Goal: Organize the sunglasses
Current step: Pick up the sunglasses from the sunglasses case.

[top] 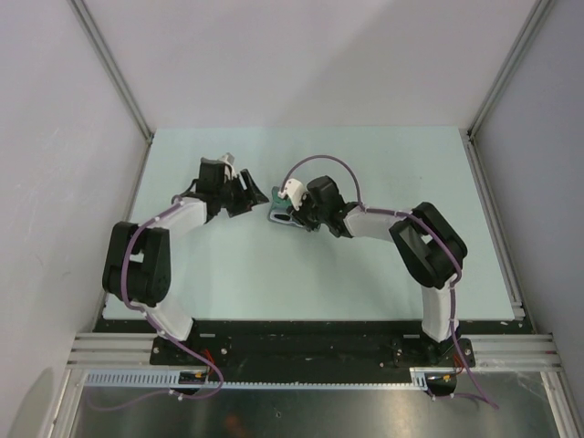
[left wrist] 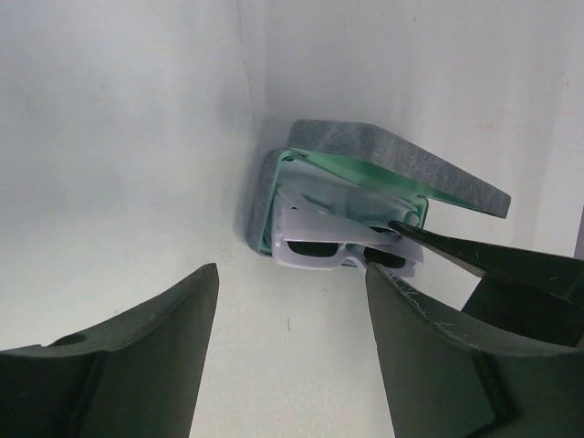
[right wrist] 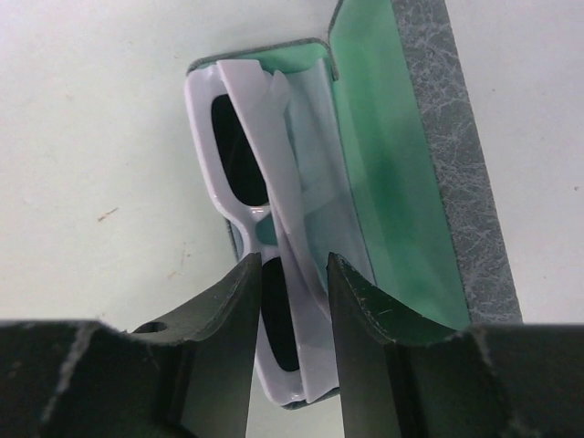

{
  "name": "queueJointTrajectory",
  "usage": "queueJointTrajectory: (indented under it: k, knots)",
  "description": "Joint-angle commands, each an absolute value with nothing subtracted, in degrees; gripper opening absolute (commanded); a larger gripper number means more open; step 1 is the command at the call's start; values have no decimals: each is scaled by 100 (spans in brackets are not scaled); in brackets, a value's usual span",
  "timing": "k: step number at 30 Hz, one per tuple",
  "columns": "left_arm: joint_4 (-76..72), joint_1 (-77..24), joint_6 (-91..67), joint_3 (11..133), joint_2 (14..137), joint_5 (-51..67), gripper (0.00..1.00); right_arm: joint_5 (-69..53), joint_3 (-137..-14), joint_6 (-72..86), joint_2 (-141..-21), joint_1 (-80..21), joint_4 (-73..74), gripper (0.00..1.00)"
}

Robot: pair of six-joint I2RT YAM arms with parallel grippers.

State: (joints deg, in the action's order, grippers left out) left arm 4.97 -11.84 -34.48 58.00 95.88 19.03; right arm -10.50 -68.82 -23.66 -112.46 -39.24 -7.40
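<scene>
The sunglasses (right wrist: 245,119), white-framed with dark lenses, lie folded in the open grey case (right wrist: 452,173), against its green lining (right wrist: 379,155). My right gripper (right wrist: 294,269) is closing on the sunglasses at one lens end, one finger on the front and the other behind the folded arms. The left wrist view shows the sunglasses (left wrist: 315,248) at the mouth of the case (left wrist: 401,160), whose lid is raised. My left gripper (left wrist: 292,292) is open just in front of them and holds nothing. From above, both grippers meet at the case (top: 275,217).
A pale folded sheet (right wrist: 315,128) lies in the case behind the sunglasses. My right gripper's finger (left wrist: 474,251) reaches in from the right in the left wrist view. White walls and metal rails border the pale green table (top: 383,274).
</scene>
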Motion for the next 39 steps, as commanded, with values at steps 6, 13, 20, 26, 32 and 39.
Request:
queueJointTrajectory:
  k: [6,13,20,26,32,39]
  knots:
    - [580,-1002,-3419,5651,9211,1828,72,-440,-7207,-2742,-11355,-4016,-835,25]
    - [589,-976,-3410,5625,9237,1898,72,-282,-7268,-2856,-11443,-4095,-782,11]
    - [580,-949,-3375,5599,9255,1995,72,-88,-7383,-3129,-11505,-4192,-607,0]
    - [589,-932,-3340,5599,9246,2048,72,-289,-7400,-3234,-11172,-4140,-387,0]
    - [589,-932,-3375,5520,9202,1978,73,-939,-7400,-3147,-10706,-3999,-35,0]
    - [580,-932,-3577,5467,9219,1863,75,-1265,-7392,-2787,-10082,-3894,-35,0]
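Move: The folded sunglasses lie in the open case with their middle about 3 cm to the right hand's left, 1 cm ahead and some 3 cm below its fingertips. The case body is centred under them, about 4 cm down, and its raised lid stands some 5 cm ahead and 3 cm left. From the waiting left hand the sunglasses are about 9 cm to the right, 1 cm back and 6 cm lower. The folded sunglasses are pinched across their temples, right of their middle, by the right hand: it eases forward about 1.5 cm as its half-open fingers close, tilting slightly. Once they are gripped, the hand draws back a centimetre and lifts, fastest at the end, about 5 cm up out of the case. The empty left hand shifts nearly 2 cm left, then sinks back slightly, fingers still open. ##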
